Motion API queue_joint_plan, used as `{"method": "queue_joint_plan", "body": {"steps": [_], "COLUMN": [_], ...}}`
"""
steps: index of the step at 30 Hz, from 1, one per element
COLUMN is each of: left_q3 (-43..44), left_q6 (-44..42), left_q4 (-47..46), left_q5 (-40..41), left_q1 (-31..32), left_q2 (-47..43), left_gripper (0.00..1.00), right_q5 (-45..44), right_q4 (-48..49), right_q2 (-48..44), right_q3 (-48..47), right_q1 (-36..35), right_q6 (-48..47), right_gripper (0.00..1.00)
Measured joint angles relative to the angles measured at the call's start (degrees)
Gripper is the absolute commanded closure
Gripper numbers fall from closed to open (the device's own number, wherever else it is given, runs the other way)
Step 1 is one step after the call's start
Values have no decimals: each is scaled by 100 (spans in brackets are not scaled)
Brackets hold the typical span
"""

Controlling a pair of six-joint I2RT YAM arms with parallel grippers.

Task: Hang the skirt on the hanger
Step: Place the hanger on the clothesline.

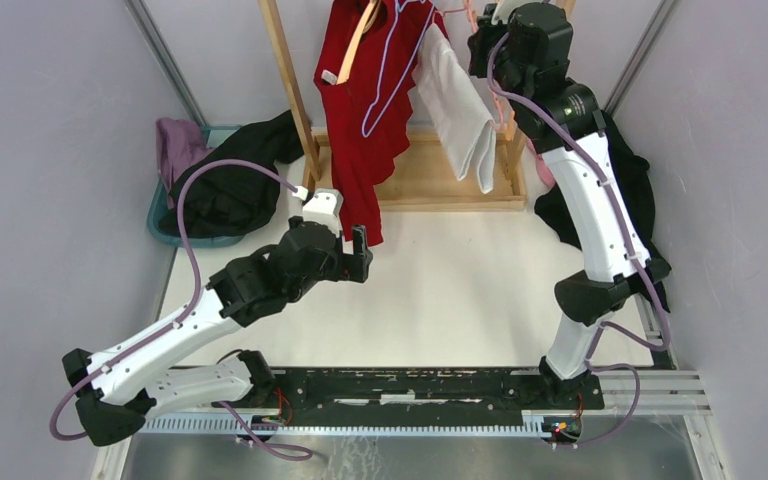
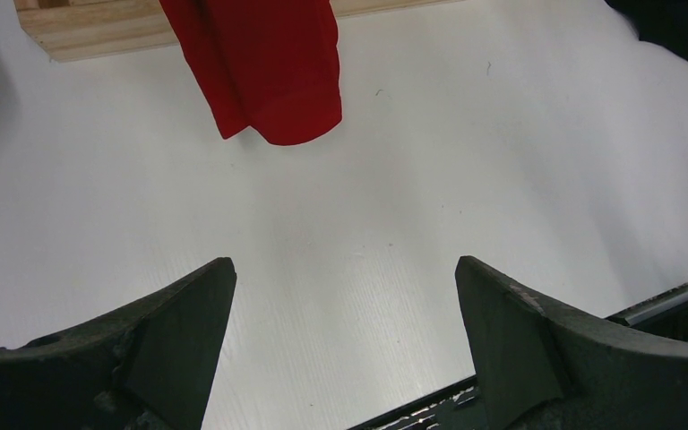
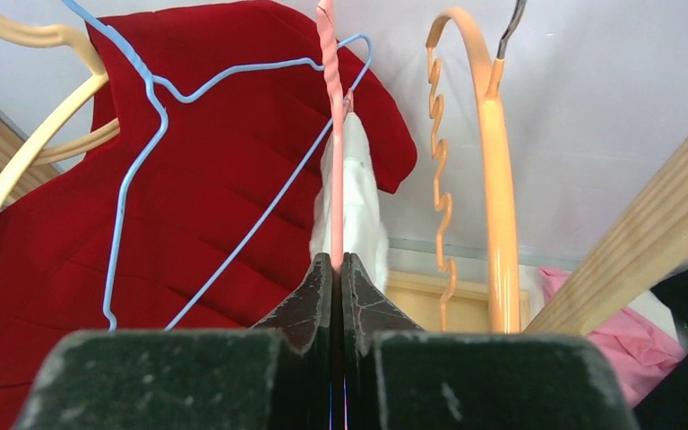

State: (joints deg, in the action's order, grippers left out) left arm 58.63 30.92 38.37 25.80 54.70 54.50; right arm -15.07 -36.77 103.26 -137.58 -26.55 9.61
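Note:
A white cloth (image 1: 460, 110), which I take for the skirt, hangs folded over a pink hanger (image 3: 334, 134) up at the wooden rack; in the right wrist view it (image 3: 356, 197) shows just behind the hanger's stem. My right gripper (image 3: 336, 260) is shut on that pink stem, raised at the rack's top (image 1: 482, 45). My left gripper (image 1: 360, 250) stands open well above the white table with nothing between its fingers (image 2: 345, 269), just below the hem of a red garment (image 2: 264, 67).
The red garment (image 1: 360, 130) hangs on a tan hanger with a blue wire hanger (image 1: 390, 80) across it. An orange hanger (image 3: 493, 179) hangs to the right. The rack's base (image 1: 440, 190) lies at the table's back. A teal bin (image 1: 160, 225) of clothes sits left; black clothing (image 1: 640, 170) lies right.

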Motion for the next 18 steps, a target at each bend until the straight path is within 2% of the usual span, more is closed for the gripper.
{"method": "queue_joint_plan", "body": {"steps": [14,18], "left_q3": [0,-15], "left_q6": [-2,-2], "left_q4": [-109,-151], "left_q5": [-94,-94], "left_q1": [-74,-96], "left_q2": [37,37], "left_gripper": [1,1], "right_q5": [557,688], "right_q4": [142,415], "right_q2": [470,389], "right_q3": [-17,284], "right_q1": [179,197], "right_q6": [188,273], "right_gripper": [98,98]}}
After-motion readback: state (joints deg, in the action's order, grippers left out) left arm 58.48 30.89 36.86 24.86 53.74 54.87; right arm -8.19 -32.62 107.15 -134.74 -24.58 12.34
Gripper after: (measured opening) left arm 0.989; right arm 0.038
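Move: The right hand grips the pink hanger carrying the white skirt; the gap where it hangs, between the blue and orange hangers, is roughly 8 cm ahead, 1 cm left, at fingertip height. The blue hanger hangs about 8 cm left and the orange one 6 cm right, both 8 cm ahead; the red shirt is some 13 cm ahead, 13 cm left and a little lower. From the idle left hand the gap is about 32 cm ahead, 16 cm right and 28 cm higher. Still pinching the pink hanger's wire with shut fingers, the right hand lowers it by about 4 cm while pushing some 3 cm forward and 2 cm left, in between the blue and orange hangers and away from the orange one on its right. The wrist turns only about 5 degrees counter-clockwise, and the descent is quick at first, then eases almost to a stop with the grip kept. ##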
